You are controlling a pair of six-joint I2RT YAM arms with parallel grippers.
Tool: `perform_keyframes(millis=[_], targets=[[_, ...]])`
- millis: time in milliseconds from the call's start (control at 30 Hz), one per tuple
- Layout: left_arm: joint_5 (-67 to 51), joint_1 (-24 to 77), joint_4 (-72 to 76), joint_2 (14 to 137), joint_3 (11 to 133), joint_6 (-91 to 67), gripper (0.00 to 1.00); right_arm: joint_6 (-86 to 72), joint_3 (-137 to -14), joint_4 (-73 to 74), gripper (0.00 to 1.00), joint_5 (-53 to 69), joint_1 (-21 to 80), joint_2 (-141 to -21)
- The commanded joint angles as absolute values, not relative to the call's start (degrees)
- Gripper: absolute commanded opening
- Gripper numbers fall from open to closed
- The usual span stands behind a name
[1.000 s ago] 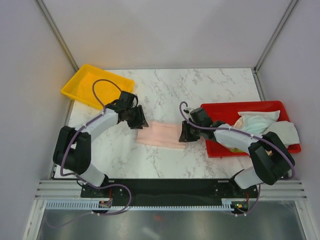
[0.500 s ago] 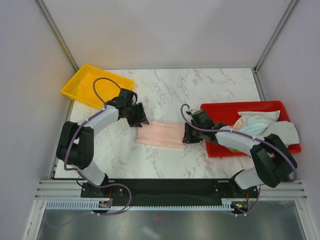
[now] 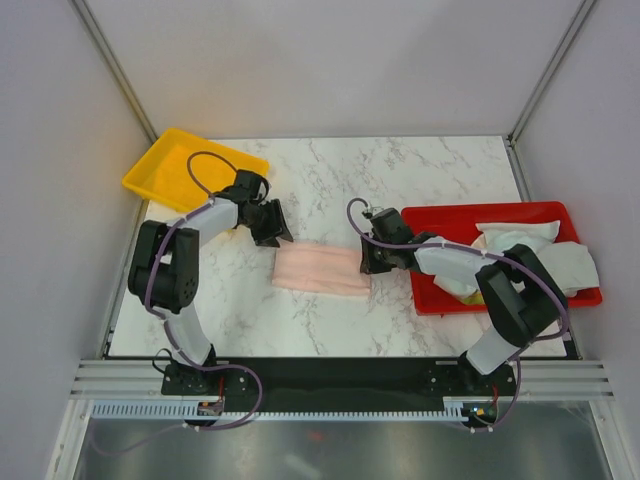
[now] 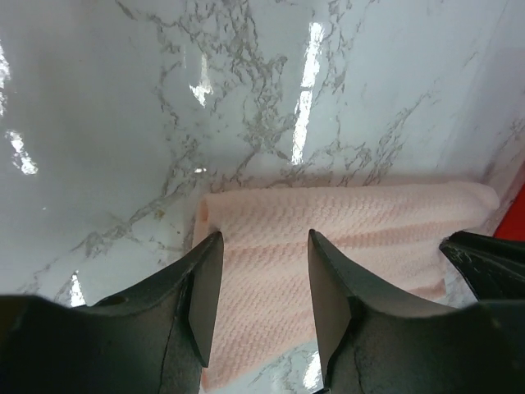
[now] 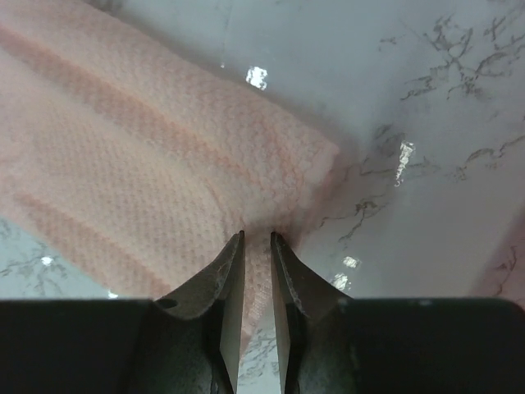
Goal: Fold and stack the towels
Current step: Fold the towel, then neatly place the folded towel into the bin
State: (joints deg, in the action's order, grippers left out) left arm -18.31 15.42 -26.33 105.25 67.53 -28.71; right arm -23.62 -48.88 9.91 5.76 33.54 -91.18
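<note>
A pale pink towel lies folded into a long strip on the marble table. My left gripper is open at the strip's left end; in the left wrist view its fingers straddle the pink towel without pinching it. My right gripper is at the strip's right end. In the right wrist view my right gripper is slightly open just over the pink towel. More towels sit crumpled in the red tray: a cream one, a mint green one and a grey one.
The red tray stands at the right edge of the table, close behind my right gripper. A yellow tray sits at the far left corner. White walls enclose the table on three sides.
My left gripper has opened wider and drawn back a little from the towel's left end. The right gripper has shifted slightly toward the far side, still at the towel's right end.
</note>
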Motion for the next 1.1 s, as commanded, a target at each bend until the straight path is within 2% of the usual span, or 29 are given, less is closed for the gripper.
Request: perform_keyframes(millis=[0,133,300,433,633,667,833,1067], targets=[[-19.87,15.03,-26.62,99.59,70.05,-25.84,0.54,-20.4,-50.45,9.4,0.27,2.2,33.66,-94.47],[-16.7,15.03,-31.9,94.67,71.37,-24.52,0.56,-18.73,-50.62,10.46,0.26,0.53,33.22,-94.22],[-14.25,15.12,-32.25,92.02,64.17,-25.66,0.56,-17.41,-51.68,12.21,0.27,0.87,32.96,-92.2],[-15.38,15.03,-31.38,93.25,59.52,-26.37,0.65,-18.01,-53.43,13.36,0.29,6.06,32.96,-88.78],[-14.68,15.12,-28.3,94.38,58.8,-25.14,0.7,-18.63,-54.22,16.25,0.44,8.96,33.05,-79.9],[-14.42,15.12,-28.3,94.83,58.8,-24.96,0.7,-18.55,-54.32,16.61,0.51,9.05,33.05,-77.98],[-15.12,15.29,-27.86,97.2,57.31,-24.0,0.72,-17.84,-54.4,18.36,0.65,7.39,33.05,-74.8],[-17.75,17.84,-26.9,97.74,55.9,-23.82,0.72,-16.88,-54.4,19.95,0.67,7.12,33.05,-71.55]])
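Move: The folded towel's middle lies about 8 cm to the right of my left hand and 7 cm nearer me, some 2 cm lower; its left edge is 7 cm back and 2 cm to the left. The yellow tray's middle is roughly 16 cm ahead and 18 cm left. From my right hand the towel's middle is 9 cm left and level, 2 cm down, and the red tray's middle about 27 cm right and 3 cm ahead. I hop my left hand up off the towel's far left corner, back some 6 cm and a little left, then down again so the widening fingers straddle its left edge. Meanwhile my right hand sinks 2 cm to press the towel's right edge, working slightly outward to the right, then rises about 12 cm clear, its fingers opening and tilting outward. ##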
